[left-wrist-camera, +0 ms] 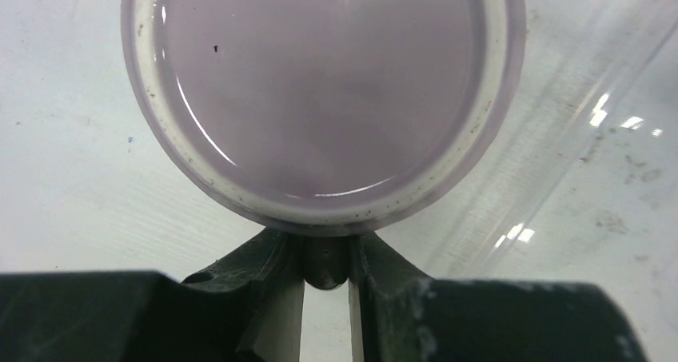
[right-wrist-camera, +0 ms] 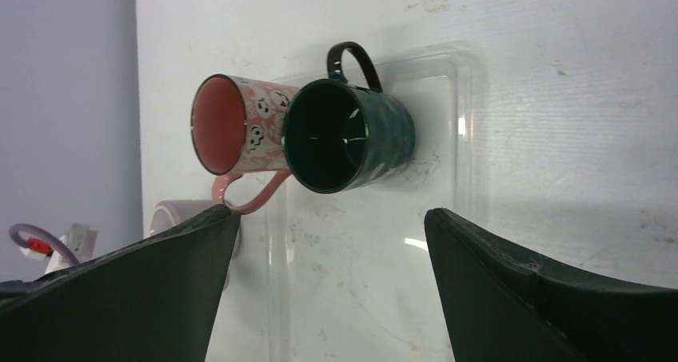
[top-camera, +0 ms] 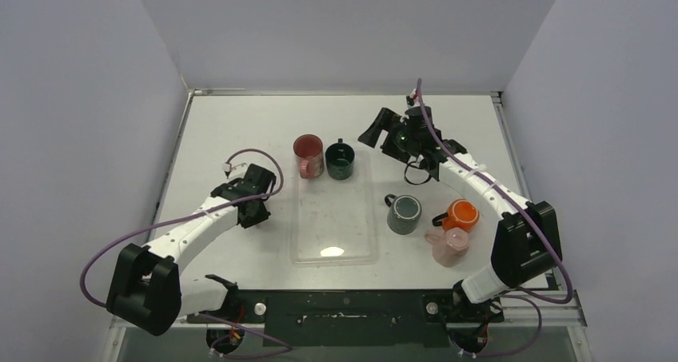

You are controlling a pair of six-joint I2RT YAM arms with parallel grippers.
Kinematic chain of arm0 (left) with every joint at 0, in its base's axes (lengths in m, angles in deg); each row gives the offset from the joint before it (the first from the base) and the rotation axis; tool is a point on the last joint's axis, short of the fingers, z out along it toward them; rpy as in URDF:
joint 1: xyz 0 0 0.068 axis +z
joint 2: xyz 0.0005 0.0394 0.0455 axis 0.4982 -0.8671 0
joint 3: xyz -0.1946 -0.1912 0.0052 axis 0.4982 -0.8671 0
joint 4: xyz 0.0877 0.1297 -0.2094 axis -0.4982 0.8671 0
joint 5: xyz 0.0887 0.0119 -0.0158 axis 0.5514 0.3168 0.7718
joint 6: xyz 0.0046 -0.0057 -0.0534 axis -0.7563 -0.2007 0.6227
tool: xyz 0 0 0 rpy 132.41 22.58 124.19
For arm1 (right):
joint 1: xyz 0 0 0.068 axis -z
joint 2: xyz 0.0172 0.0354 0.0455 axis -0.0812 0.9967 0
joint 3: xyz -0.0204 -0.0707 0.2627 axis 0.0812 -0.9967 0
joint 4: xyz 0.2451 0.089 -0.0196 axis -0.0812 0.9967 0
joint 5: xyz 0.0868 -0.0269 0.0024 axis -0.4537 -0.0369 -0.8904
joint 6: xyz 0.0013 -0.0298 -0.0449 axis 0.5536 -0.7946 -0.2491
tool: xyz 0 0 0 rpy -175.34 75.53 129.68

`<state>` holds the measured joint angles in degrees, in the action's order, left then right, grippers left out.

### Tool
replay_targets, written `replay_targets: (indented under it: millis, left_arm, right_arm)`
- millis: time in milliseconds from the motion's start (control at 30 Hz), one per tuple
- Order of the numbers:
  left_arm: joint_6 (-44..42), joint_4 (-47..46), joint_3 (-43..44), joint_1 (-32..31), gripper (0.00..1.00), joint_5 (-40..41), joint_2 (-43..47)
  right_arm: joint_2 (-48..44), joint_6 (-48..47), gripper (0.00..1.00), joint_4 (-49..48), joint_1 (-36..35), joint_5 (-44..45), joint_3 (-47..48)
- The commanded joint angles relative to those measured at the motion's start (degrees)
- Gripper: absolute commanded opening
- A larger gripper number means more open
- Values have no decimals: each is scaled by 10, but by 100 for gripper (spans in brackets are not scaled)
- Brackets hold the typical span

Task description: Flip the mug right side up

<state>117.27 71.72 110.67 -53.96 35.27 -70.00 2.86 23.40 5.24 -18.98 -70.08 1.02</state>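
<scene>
A pale lilac mug [left-wrist-camera: 320, 98] fills the left wrist view end-on, a flat glossy face ringed in white turned toward the camera. Its dark handle [left-wrist-camera: 325, 264] is pinched between the fingers of my left gripper [left-wrist-camera: 326, 246], which is shut on it. From above, the left gripper [top-camera: 256, 208] sits just left of the clear tray [top-camera: 334, 246] and hides the mug. A sliver of the lilac mug [right-wrist-camera: 172, 216] shows in the right wrist view. My right gripper [right-wrist-camera: 329, 214] hangs open and empty above the back right of the table [top-camera: 397, 134].
A pink patterned mug [top-camera: 308, 156] and a dark green mug [top-camera: 340, 161] stand upright at the tray's far end. Right of the tray stand a grey mug [top-camera: 404, 214], an orange mug [top-camera: 460, 216] and a light pink mug [top-camera: 450, 246]. Walls enclose the table.
</scene>
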Motion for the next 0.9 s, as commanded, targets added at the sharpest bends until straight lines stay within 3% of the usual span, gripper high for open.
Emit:
replay_targets:
  millis: [0,433,700,867]
  left_arm:
    - [-11,-14,69,2,0,-15,15]
    - [-8,-7,105,34,0,-47,93]
    - [-3,-34,112,76,0,-145,116]
    - [1,-52,123,106,0,-229,124]
  right_arm:
    - [-36,25,91,-80,1,-49,-12]
    - [-43,58,91,-136,-26,-69,-28]
    - [-42,81,91,-186,-47,-82,-39]
    - [-44,136,91,-266,-58,-102,-72]
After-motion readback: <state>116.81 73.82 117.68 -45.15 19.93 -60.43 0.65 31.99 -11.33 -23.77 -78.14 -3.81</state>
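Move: The left fingers are already shut on the handle of the upside-down mauve mug, whose body lies about 5 cm ahead and 3 cm left of this hand at much the same height. From the left hand the red mug stands some 14 cm ahead and 12 cm right, the green mug 14 cm ahead and 20 cm right. From the open right hand the mauve mug is about 28 cm left, 10 cm back and 14 cm lower; the green mug is only some 6 cm left and 2 cm back, 14 cm below. Keeping its pinch on the handle, the left hand hoists the mauve mug about 7 cm, drifting some 2 cm forward and 2 cm right early on, then rolls roughly 20 degrees, its left side dropping. The right hand, empty and wide open, heads left about 6 cm towards that mug while rising some 4 cm and easing back, its left side rolling up. ##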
